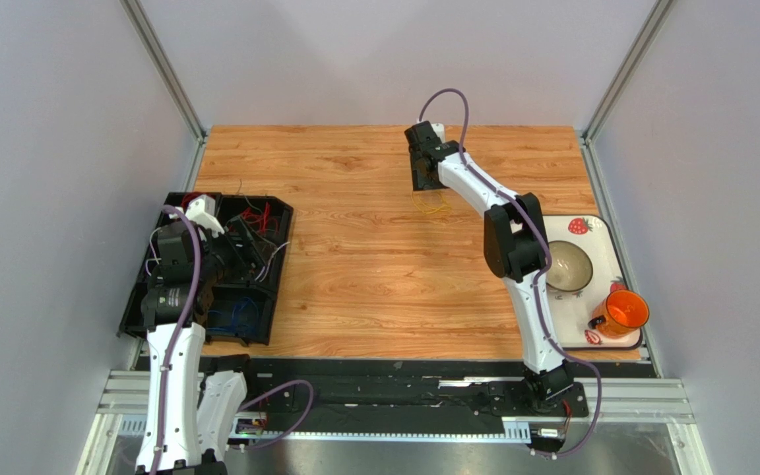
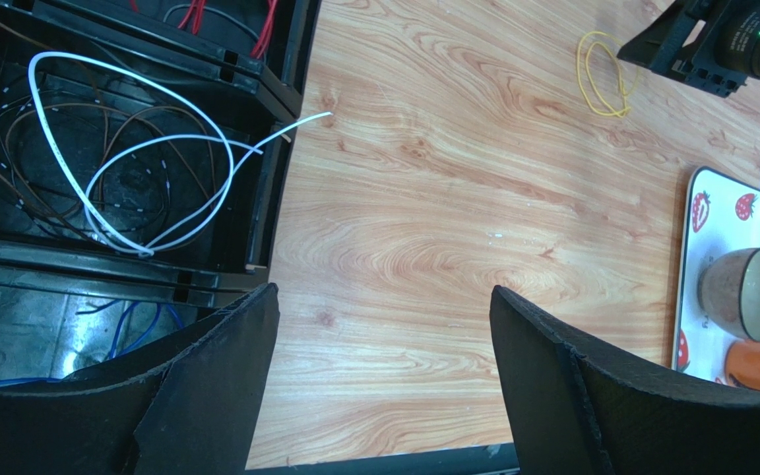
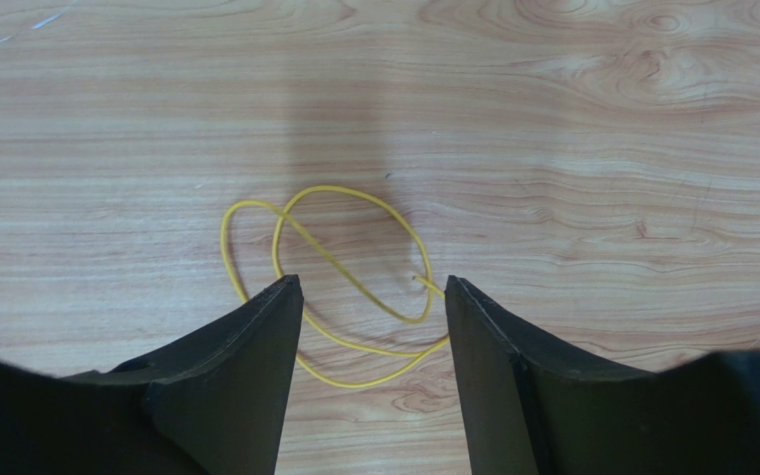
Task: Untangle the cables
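Observation:
The cables lie in two places. A thin yellow cable (image 3: pixel 339 188) lies coiled in loose loops on the wooden table, far middle (image 1: pixel 434 206). My right gripper (image 3: pixel 372 282) hovers over it, open, with its fingers either side of the loops and nothing gripped. The other cables sit in a black compartment tray (image 1: pixel 131 317) at the left: a white one (image 2: pixel 300 123) with its end poking out onto the table, brown ones (image 2: pixel 106 119), red ones (image 2: pixel 196 15) and blue ones (image 2: pixel 121 332). My left gripper (image 2: pixel 385 289) is open and empty above the tray, near its right edge.
A white strawberry-print tray (image 1: pixel 602 233) at the right holds a bowl (image 1: pixel 564 265) and an orange cup (image 1: pixel 627 312). Grey walls with metal posts close in the table on three sides. A black rail runs along the near edge.

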Controlling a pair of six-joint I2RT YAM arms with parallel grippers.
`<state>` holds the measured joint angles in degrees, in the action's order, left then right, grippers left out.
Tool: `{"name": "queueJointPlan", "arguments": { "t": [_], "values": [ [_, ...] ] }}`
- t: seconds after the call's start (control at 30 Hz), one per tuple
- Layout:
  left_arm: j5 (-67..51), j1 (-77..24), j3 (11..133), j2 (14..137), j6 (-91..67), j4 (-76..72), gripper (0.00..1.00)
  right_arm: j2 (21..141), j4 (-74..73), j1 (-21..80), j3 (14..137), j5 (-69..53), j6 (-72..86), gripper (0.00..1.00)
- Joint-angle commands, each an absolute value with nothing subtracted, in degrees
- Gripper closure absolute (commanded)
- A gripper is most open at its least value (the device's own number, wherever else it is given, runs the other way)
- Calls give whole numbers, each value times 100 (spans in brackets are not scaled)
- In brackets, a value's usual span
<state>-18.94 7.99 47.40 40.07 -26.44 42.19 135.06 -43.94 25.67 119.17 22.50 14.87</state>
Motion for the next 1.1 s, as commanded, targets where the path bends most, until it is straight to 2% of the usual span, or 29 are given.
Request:
{"name": "queueJointPlan", "arguments": {
  "t": [0.0,0.1,0.2,0.37,0.47,0.53,0.6,0.87,0.97,1.07],
  "values": [
    [-1872,800,4772,4017,-2531,4078,14,13640,-4386,2496,12287,2408,1406,43],
    [-1872,800,4773,4017,-2531,4087,14,13711,-4394,2461,12357,2400,1415,47],
    [-1872,800,4772,4025,-2540,4061,14,13772,-4421,2435,12427,2303,1424,57],
    [-1872,791,4772,4043,-2531,4069,14,13790,-4403,2435,12410,2110,1485,61],
    [-1863,800,4772,4025,-2522,4069,14,13825,-4412,2435,12384,2057,1512,72],
    [-1855,800,4772,4025,-2522,4069,14,13808,-4430,2426,12358,2022,1547,90],
    [-1854,800,4772,4034,-2531,4069,14,13799,-4499,2408,12401,1891,1582,100],
    [-1846,800,4764,4034,-2522,4069,15,13035,-4745,2434,12532,1380,1678,100],
    [-1854,791,4764,4034,-2522,4078,15,12324,-4782,2505,12770,1003,1810,100],
    [-1837,800,4764,4034,-2531,4069,15,11279,-4169,2618,12421,563,1819,100]
  ]
}}
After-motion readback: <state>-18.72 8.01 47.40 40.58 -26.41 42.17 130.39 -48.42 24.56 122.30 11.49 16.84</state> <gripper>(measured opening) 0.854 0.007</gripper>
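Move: The yellow cable lies almost straight under the open right hand, its middle about 1 cm back, 1 cm left and some 3 cm down. The bowl stands roughly 17 cm back and 28 cm to this hand's right, about level with it down to a couple of centimetres. From the idle left hand the yellow cable is some 26 cm ahead, 36 cm right and 17 cm below. Right hand eases forward, closes fully while sinking about 1.5 cm, pinches the yellow cable, and lifts roughly 6 cm. ##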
